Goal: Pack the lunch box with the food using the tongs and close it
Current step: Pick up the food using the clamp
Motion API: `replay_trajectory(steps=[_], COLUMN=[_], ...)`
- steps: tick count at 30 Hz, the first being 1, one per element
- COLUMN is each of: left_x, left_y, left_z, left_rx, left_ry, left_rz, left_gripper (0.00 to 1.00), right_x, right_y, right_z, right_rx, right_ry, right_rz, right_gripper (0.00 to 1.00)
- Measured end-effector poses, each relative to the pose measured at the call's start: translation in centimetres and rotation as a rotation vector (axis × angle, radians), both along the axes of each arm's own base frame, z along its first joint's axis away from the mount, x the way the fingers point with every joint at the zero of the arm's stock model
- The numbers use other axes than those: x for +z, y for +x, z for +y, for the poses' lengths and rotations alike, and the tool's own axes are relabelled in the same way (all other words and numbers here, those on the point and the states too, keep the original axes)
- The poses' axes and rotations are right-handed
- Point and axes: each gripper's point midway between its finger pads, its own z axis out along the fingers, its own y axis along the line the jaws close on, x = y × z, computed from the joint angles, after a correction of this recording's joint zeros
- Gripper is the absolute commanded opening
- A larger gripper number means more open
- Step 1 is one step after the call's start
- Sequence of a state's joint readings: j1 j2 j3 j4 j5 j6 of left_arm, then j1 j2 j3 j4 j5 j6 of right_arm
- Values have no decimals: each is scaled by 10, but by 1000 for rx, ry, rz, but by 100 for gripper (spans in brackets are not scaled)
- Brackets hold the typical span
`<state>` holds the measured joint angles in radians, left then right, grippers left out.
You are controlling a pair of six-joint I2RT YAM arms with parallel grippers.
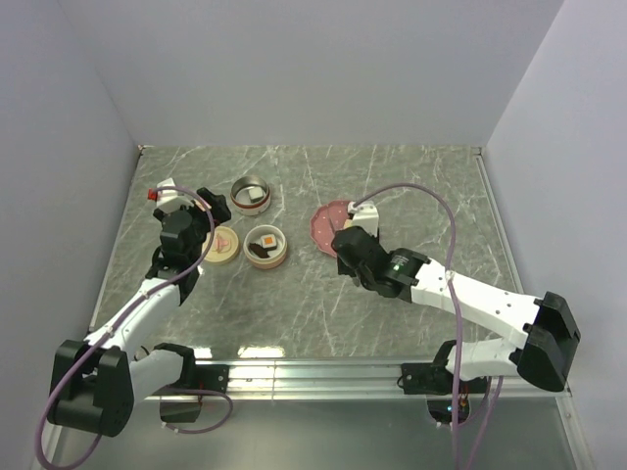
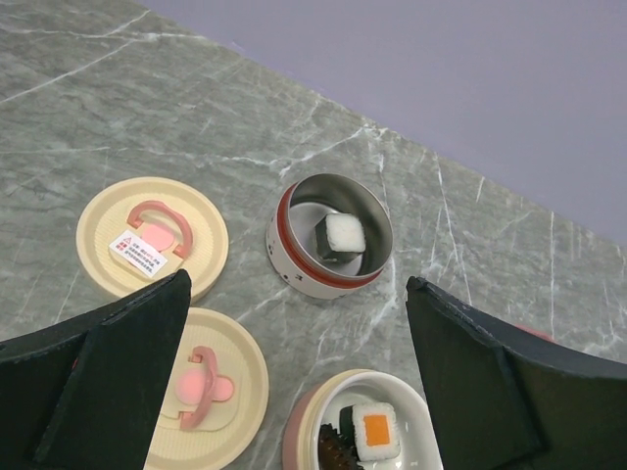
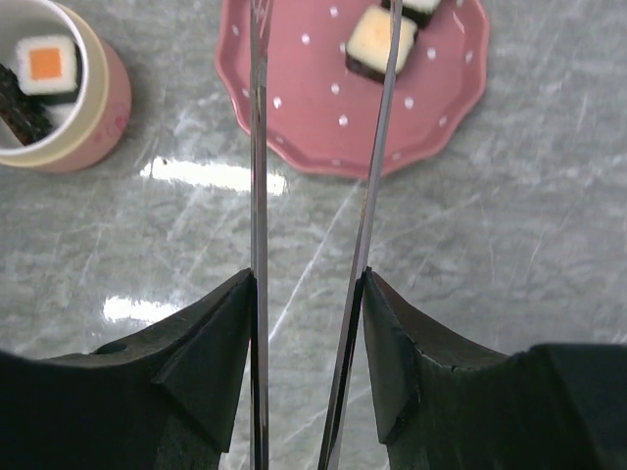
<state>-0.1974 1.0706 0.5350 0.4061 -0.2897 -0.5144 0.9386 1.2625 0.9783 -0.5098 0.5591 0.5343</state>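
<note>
The lunch box stands in separate tiers: a steel-lined tier (image 2: pixel 294 259) holding one white-and-dark piece (image 2: pixel 341 235), and a pink tier (image 3: pixel 93 117) holding an orange-topped piece (image 3: pixel 49 63) and a dark brown piece (image 3: pixel 20 110). My right gripper (image 3: pixel 306 284) is part open, holding the tongs (image 3: pixel 258 186), whose two arms reach over the pink plate (image 3: pixel 323 117); the right arm crosses a yellowish-topped piece (image 3: pixel 372 49), and a second piece (image 3: pixel 421 8) shows at the top edge. My left gripper (image 2: pixel 299 382) hangs open above the tiers, holding nothing.
Two cream lids with pink handles lie left of the tiers, one labelled (image 2: pixel 108 211), one nearer (image 2: pixel 230 367). In the top view, the pink plate (image 1: pixel 325 227) lies right of the pink tier (image 1: pixel 266 257). Walls close off the table's back and sides.
</note>
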Motion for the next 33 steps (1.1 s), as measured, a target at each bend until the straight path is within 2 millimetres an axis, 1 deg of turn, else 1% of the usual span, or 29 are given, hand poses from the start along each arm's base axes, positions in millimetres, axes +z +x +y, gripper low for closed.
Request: replay_trajectory(steps=[6, 10, 16, 21, 29, 33], left_x=[5, 10, 16, 17, 17, 17], left_y=[-3, -5, -7, -7, -7, -7], left_z=[-1, 0, 0, 0, 0, 0], left_rx=[-5, -6, -8, -7, -7, -7], left_ry=[-7, -10, -14, -15, -15, -14], left_rz=[-16, -30, -48, -50, -50, -50], left_gripper=[98, 98, 98, 99, 99, 99], right_x=[-18, -21, -25, -27, -43, -45], right_y=[-17, -23, -26, -25, -23, -21], right_z=[-10, -14, -16, -16, -11, -9], right_rx=[-60, -88, -107, -110, -107, -105], right_ry=[-15, -18, -11, -11, -48, -49], right_rz=[43, 54, 60, 63, 88, 92], right_gripper=[54, 54, 54, 54, 55, 55])
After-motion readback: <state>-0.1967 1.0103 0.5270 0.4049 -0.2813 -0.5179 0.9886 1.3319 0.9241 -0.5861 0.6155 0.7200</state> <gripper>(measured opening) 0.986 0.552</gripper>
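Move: The right gripper already holds the clamp. The nearer sushi on the pink plate lies about 16 cm ahead of that hand, 3 cm to its right and 12 cm below; the farther sushi is some 4 cm beyond the nearer one and 2 cm more to the right. The white food bowl stands about 8 cm ahead and 22 cm left. From the left gripper, the nearer sushi lies about 4 cm ahead and 35 cm to the right. Keep the right gripper's hold on the clamp at the same opening and bring it down about 5 cm in two stages: first down while drawing back some 2.5 cm and a little right, then, after a brief hold, nearly straight down. Turn the wrist slightly clockwise and tip it a little farther down, so the clamp's jaws sink over the pink plate at the nearer sushi. Let the empty, open left gripper rise about 2 cm. ##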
